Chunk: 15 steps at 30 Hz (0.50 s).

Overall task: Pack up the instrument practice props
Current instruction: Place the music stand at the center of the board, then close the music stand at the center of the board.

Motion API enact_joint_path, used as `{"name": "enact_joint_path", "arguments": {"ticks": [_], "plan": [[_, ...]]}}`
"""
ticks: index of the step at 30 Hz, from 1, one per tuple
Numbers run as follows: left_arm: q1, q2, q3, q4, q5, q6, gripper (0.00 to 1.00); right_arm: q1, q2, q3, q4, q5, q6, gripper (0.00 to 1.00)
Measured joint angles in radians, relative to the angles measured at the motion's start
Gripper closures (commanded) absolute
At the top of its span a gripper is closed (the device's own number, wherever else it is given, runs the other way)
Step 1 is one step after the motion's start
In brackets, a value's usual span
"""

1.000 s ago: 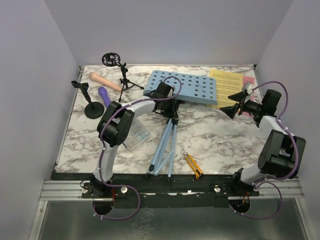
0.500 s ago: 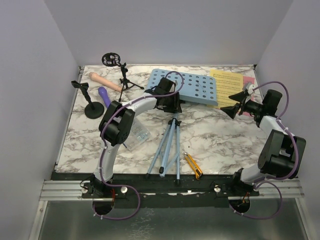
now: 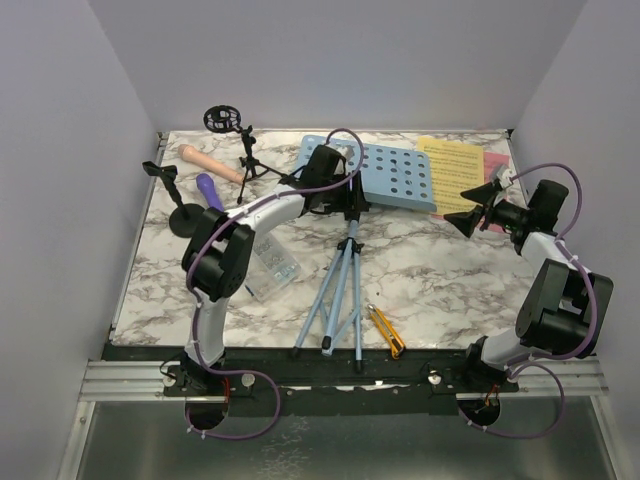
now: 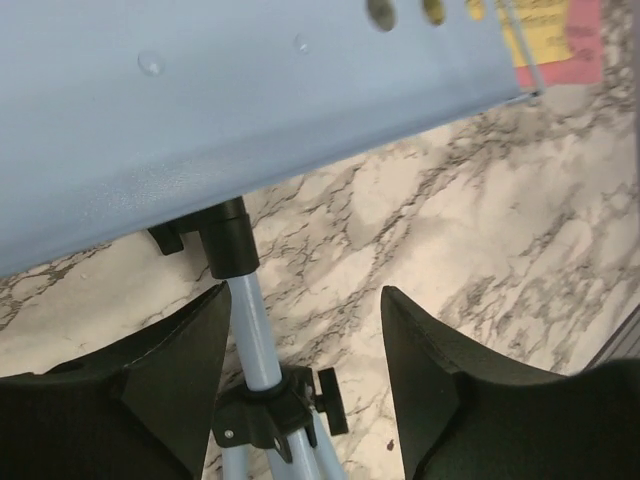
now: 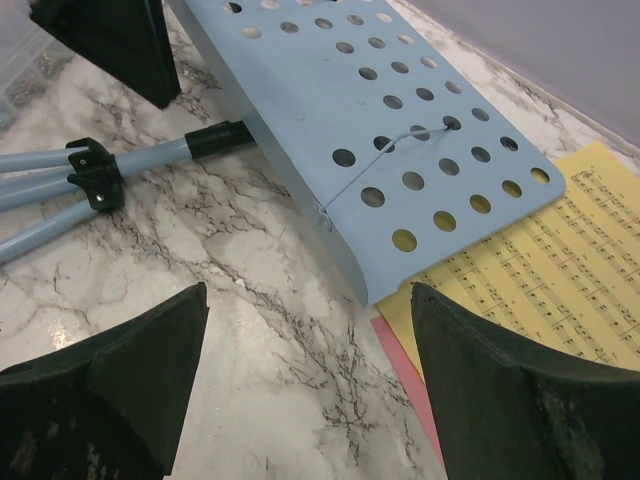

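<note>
The light-blue music rack (image 3: 385, 175) lies flat at the back centre, its tripod legs (image 3: 338, 290) spread toward the near edge. My left gripper (image 3: 335, 198) hovers over the rack's pole (image 4: 250, 330), open; the pole runs close by the left finger and clear of the right one (image 4: 303, 295). Yellow (image 3: 458, 170) and pink (image 3: 492, 165) sheet-music pages lie partly under the rack's right end. My right gripper (image 3: 478, 208) hangs open above bare marble beside them (image 5: 308, 300). Beige (image 3: 208, 163) and purple (image 3: 209, 190) microphones lie at back left with two black mic mounts (image 3: 180, 205) (image 3: 240, 145).
A clear plastic box of small parts (image 3: 272, 265) sits by the left arm's elbow. A yellow-and-black utility knife (image 3: 385, 331) lies near the front edge, right of the tripod feet. Grey walls close in the table at the back and both sides.
My left gripper has opened and let go of the rack's pole, moving slightly back. The tripod legs have swung rightward and spread apart. The right arm has stayed still.
</note>
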Motion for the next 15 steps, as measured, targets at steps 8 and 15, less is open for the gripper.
{"name": "enact_joint_path", "arguments": {"ticks": [8, 15], "plan": [[0.006, -0.229, -0.132, 0.073, 0.002, 0.019, 0.37, -0.007, 0.000, 0.000, 0.005, -0.005, 0.008, 0.14], [0.006, -0.401, -0.373, 0.088, 0.041, 0.008, 0.39, -0.010, 0.000, 0.000, 0.005, -0.008, 0.009, 0.14]]}}
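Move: Below the left hand and some 7 cm back lies the music stand's leg clamp, about 1 cm to its left and 6 cm lower. The stand's tray is roughly 10 cm ahead, 2 cm right and 4 cm lower; the parts box is about 12 cm back and 21 cm left, the yellow knife some 26 cm back and 7 cm right. From the right hand the clamp lies about 27 cm left, 5 cm back and 13 cm lower. Rising clear of the laid-down music stand, the left hand, empty and already open, first goes up about 7.5 cm with its fingers tipping up slightly. Gathering speed, it then swings back some 7 cm and left about 4 cm, away from the tray and towards the side of the parts box, sinking a little at the end; the fingers stay open. ##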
